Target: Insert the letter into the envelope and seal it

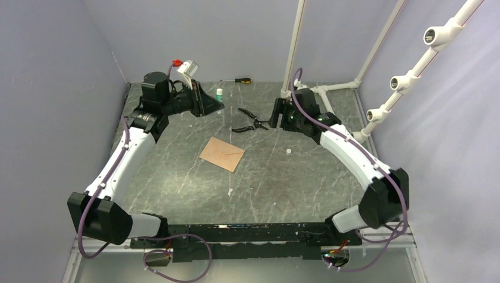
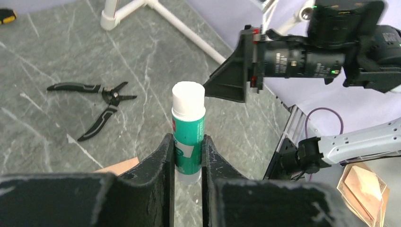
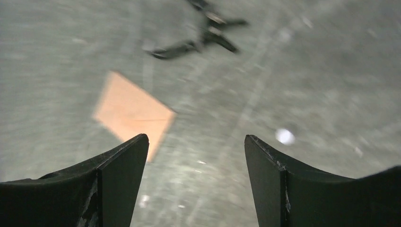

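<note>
The brown envelope [image 1: 222, 153] lies flat on the middle of the table, its flap seams showing. It is blurred in the right wrist view [image 3: 132, 111], and one corner [image 2: 118, 166] shows in the left wrist view. The letter is hidden. My left gripper [image 1: 215, 106] is raised at the back left. It is shut on a green glue stick [image 2: 188, 127] with a white top that stands up between the fingers [image 2: 163, 161]. My right gripper [image 3: 196, 142] hangs open and empty above the table right of the envelope, pointing down.
Black pliers [image 1: 250, 121] lie between the two grippers behind the envelope. A screwdriver [image 1: 242, 80] lies at the back edge. A small white round piece [image 1: 289, 151] lies right of the envelope. White pipe framing [image 1: 330, 88] stands at the back right.
</note>
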Available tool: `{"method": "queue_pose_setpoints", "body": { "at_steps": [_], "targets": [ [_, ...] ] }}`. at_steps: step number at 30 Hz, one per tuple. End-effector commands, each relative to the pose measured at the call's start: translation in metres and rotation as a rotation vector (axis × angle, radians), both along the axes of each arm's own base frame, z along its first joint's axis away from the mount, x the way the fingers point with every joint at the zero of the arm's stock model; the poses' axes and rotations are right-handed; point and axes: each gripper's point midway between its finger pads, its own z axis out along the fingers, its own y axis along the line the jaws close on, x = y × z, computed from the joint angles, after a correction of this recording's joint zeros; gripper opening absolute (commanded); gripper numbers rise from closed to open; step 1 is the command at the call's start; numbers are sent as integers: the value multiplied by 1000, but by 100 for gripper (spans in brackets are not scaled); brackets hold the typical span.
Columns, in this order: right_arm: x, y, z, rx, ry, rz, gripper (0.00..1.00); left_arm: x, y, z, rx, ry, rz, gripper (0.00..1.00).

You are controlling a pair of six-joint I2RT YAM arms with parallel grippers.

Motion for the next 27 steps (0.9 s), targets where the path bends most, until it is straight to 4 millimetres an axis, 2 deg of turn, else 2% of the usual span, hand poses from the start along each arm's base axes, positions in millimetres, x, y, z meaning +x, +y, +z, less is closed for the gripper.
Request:
{"method": "queue_pose_setpoints", "body": {
  "at_steps": [1, 3, 6, 11, 16, 21, 27],
  "targets": [
    [-18, -79, -81, -347, 260, -245, 78, -7, 5, -12, 55, -12, 6, 2],
    [-16, -83, -100, -375, 312, -247, 77, -7, 4, -16, 52, 3, 4, 2],
    [-13, -77, -129, -395, 379, -197, 76, -7, 3, -19, 50, 21, -3, 2],
    [-9, -74, -164, -430, 455, -179, 65, -6, 3, -21, 55, 30, -3, 2],
    [-2, -78, -180, -459, 485, -184, 53, -5, 1, -22, 49, 30, -12, 2],
    [-5, -82, -194, -480, 527, -192, 49, -5, 0, -21, 50, 24, -18, 2],
    [1, -81, -197, -465, 513, -193, 41, -3, -1, -23, 51, 24, -27, 2]
  ]
}}
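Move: The white glue cap stands on the table about 21 cm below the right hand, some 8 cm to its right and 1 cm nearer the base. The shears lie roughly 12 cm farther out than the cap and 14 cm to its left; the envelope's middle is about 27 cm left of the cap and 1 cm nearer the base. From the left hand, which still holds the glue stick, the cap is about 26 cm to the right, 1 cm farther out and 33 cm below. Down and to the right, the right hand swoops at the white cap, sinking about 20 cm; the sideways part comes mostly early, then it drops nearly straight and eases to a stop. Its wrist tips the fingers some 30 degrees more steeply down while they close from wide open to about half, around the cap but not shut on it. The left hand sinks about 3 cm, then holds the glue stick still. ##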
